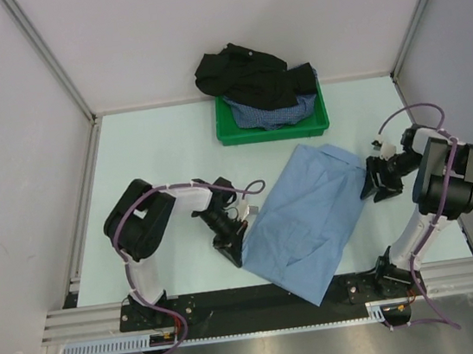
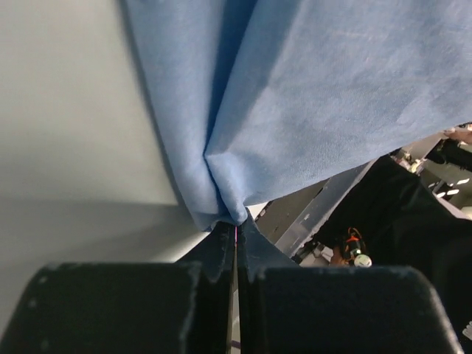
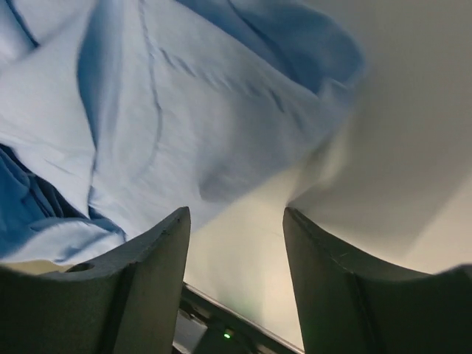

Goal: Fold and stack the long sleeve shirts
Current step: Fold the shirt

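A light blue long sleeve shirt (image 1: 305, 216) lies spread on the table between the two arms, one corner reaching over the black front rail. My left gripper (image 1: 239, 248) is shut on its left edge; the left wrist view shows the blue cloth (image 2: 295, 110) bunched into the pinch (image 2: 237, 220) of the fingers. My right gripper (image 1: 375, 188) is open just off the shirt's right edge, and in the right wrist view nothing sits between its fingers (image 3: 236, 214), with the shirt (image 3: 162, 110) lying just beyond. A black shirt (image 1: 245, 75) and a dark-blue checked shirt (image 1: 276, 112) are piled in the green tray.
The green tray (image 1: 272, 131) stands at the back middle of the table, close to the rear wall. Metal frame rails line the left and right sides. A black rail (image 1: 227, 305) runs along the near edge at the arm bases.
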Available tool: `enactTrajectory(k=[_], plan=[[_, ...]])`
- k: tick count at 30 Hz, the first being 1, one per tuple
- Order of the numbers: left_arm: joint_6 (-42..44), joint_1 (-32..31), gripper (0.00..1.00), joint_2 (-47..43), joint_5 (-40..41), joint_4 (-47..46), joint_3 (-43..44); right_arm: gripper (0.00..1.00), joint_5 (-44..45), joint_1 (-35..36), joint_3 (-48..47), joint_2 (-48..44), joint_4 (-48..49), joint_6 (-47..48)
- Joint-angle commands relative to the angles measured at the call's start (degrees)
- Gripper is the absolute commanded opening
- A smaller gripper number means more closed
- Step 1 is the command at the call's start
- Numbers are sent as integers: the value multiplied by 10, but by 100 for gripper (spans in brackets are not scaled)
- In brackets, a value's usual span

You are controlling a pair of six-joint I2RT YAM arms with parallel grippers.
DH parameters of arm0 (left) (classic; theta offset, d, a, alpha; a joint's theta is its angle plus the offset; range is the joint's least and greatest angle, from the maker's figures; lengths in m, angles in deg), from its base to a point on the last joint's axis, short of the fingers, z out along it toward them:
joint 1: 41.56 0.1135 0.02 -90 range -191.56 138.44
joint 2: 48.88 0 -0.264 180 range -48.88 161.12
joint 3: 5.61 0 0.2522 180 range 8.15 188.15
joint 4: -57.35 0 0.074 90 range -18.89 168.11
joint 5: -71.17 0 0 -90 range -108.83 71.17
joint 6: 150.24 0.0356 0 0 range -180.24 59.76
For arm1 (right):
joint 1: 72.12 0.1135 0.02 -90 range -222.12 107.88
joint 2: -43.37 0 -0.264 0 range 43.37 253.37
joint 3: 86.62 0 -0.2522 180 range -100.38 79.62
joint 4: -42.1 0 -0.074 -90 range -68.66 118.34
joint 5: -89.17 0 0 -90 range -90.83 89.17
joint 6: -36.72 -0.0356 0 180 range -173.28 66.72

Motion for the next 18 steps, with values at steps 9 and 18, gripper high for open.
enactTrajectory(k=[9, 18], plan=[[-14, 69, 36, -118, 29, -66, -42, 1, 1, 158, -2, 59, 178, -107], [-159, 189, 48, -235, 30, -194, -148, 0, 28, 300, -120, 124, 157, 2]])
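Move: The shirt's near left corner is already pinched in the left hand; its near right corner lies about 21 cm to the right of that hand and some 15 cm back. The right hand is empty, with the shirt's right edge roughly 4 cm to its left, level fore and aft and 2 cm lower. The shirt's far right corner is about 10 cm ahead of the right hand, and the green bin some 27 cm ahead and 25 cm left. Sweeping left and forward, about 13 cm in all and sinking slightly at first, the right hand closes on the shirt's right edge about midway and draws it along, turning some 15 degrees counter-clockwise. The left hand opens, lets go of the near left corner, then backs off forward, left and up by roughly 9 cm, also turning counter-clockwise. ##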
